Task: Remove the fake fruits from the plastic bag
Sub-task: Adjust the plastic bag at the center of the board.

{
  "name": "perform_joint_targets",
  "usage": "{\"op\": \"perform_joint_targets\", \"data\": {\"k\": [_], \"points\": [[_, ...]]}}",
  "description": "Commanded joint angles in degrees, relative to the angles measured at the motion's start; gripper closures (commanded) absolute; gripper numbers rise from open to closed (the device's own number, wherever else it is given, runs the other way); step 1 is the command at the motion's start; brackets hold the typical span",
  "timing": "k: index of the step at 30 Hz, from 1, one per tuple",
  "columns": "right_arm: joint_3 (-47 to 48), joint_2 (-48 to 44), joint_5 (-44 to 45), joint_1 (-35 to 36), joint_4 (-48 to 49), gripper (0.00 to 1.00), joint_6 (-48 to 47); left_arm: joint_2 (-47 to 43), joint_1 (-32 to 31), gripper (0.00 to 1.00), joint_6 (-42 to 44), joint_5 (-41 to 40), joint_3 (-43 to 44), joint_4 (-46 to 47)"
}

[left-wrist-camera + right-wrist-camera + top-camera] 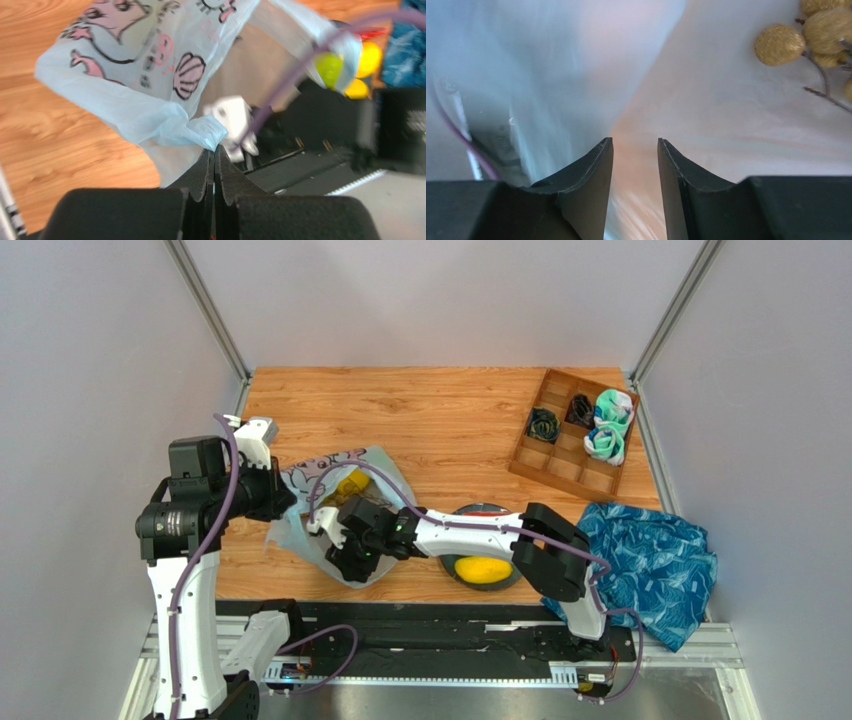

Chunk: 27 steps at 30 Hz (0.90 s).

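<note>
The plastic bag (385,468), pale blue-white with pink cartoon prints (125,75), lies at the table's left front with its mouth held up. My left gripper (215,155) is shut on the bag's bunched rim (285,502). My right gripper (340,552) reaches inside the bag; its jaws (633,142) stand apart with nothing between them. A bunch of small round yellow-brown fruits (781,45) lies on the bag's inner wall, up and right of those fingers. A yellow fruit (350,483) shows in the bag's mouth. A yellow mango (482,568) rests in a dark bowl (480,508).
A wooden divided tray (560,468) holding rolled socks (607,430) stands at the back right. A blue patterned cloth (650,560) lies at the right front. The black rail with the arm bases (430,635) runs along the near edge.
</note>
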Motion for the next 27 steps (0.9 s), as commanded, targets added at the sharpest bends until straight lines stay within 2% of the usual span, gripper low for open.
{"op": "perform_joint_targets", "data": {"k": [1, 4, 5, 7, 9, 12, 17, 20, 21, 22, 23, 24, 25, 26, 27], "points": [[8.55, -0.83, 5.77, -2.90, 2.35, 0.57, -4.75, -1.67, 0.80, 1.00, -0.25, -14.25, -1.03, 2.30], [12.60, 1.91, 10.68, -3.96, 1.91, 0.49, -8.08, -2.29, 0.89, 1.00, 0.72, -14.36, -2.53, 2.21], [13.05, 2.44, 11.57, -3.96, 1.82, 0.43, -9.57, -2.64, 0.89, 1.00, 0.81, -13.57, -2.79, 2.12], [13.49, 3.14, 13.59, -3.87, 1.82, 0.37, -9.76, -2.99, 0.89, 1.00, 1.16, -13.47, -3.32, 2.39], [13.40, 3.32, 14.21, -3.87, 2.52, 0.32, -9.42, -3.08, 0.89, 1.00, 1.51, -16.35, -3.85, 2.56], [14.19, 4.37, 13.52, -3.35, 2.96, 0.31, -8.02, -2.91, 0.89, 1.00, 2.04, -17.95, -3.68, 2.56], [20.60, 7.89, 12.37, -2.03, 3.05, 0.36, -6.60, -2.21, 0.98, 1.00, 1.69, -13.13, -2.36, 1.24], [23.58, 10.09, 10.71, -1.76, 2.96, 0.40, -5.02, -1.59, 0.98, 1.00, 1.25, -4.80, -0.78, 0.10], [24.21, 11.13, 10.61, -1.76, 2.88, 0.40, -4.58, -1.42, 0.98, 1.00, 1.86, 3.93, 0.70, -0.25], [25.08, 11.75, 10.79, -1.76, 2.96, 0.40, -3.45, -1.33, 0.98, 1.00, 2.04, 8.80, 1.50, -0.86], [25.70, 12.28, 12.01, -1.76, 3.05, 0.36, -2.91, -0.72, 0.98, 1.00, 2.30, 13.99, 2.38, -1.30], [27.01, 12.98, 12.71, -1.76, 3.05, 0.32, -2.56, -0.19, 0.98, 1.00, 2.31, 24.22, 5.09, -1.74], [27.55, 13.43, 13.50, -1.85, 3.05, 0.28, -2.30, 0.51, 0.98, 1.00, 1.61, 28.41, 7.29, -2.01], [27.81, 13.52, 14.47, -1.94, 3.23, 0.19, -0.99, 2.26, 1.42, 1.00, 0.99, 32.02, 10.36, -1.75], [28.16, 13.34, 14.39, -2.11, 3.23, 0.16, -0.80, 3.58, 2.46, 1.00, -0.93, 37.36, 18.22, -0.87]]}}
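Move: My right hand is low at the near part of the plastic bag, whose middle lies about 9 cm ahead of it, neither left nor right, a couple of centimetres lower. The golden fruit bunch is some 14 cm ahead and 2 cm left, the big yellow fruit roughly 17 cm straight ahead, the plate about 30 cm to the right and 1 cm ahead. From my left hand, pinching the bag's rim, the bag's middle is roughly 3 cm ahead, 7 cm right and 24 cm down. I take my right hand forward about 10 cm and up over the bag's floor, then left some 5 cm towards the rim film, fingers opening wider and tilting some 15 degrees forward. My left hand keeps its pinch on the rim, swings left and slightly down, then comes back to the right and up past where it began. ##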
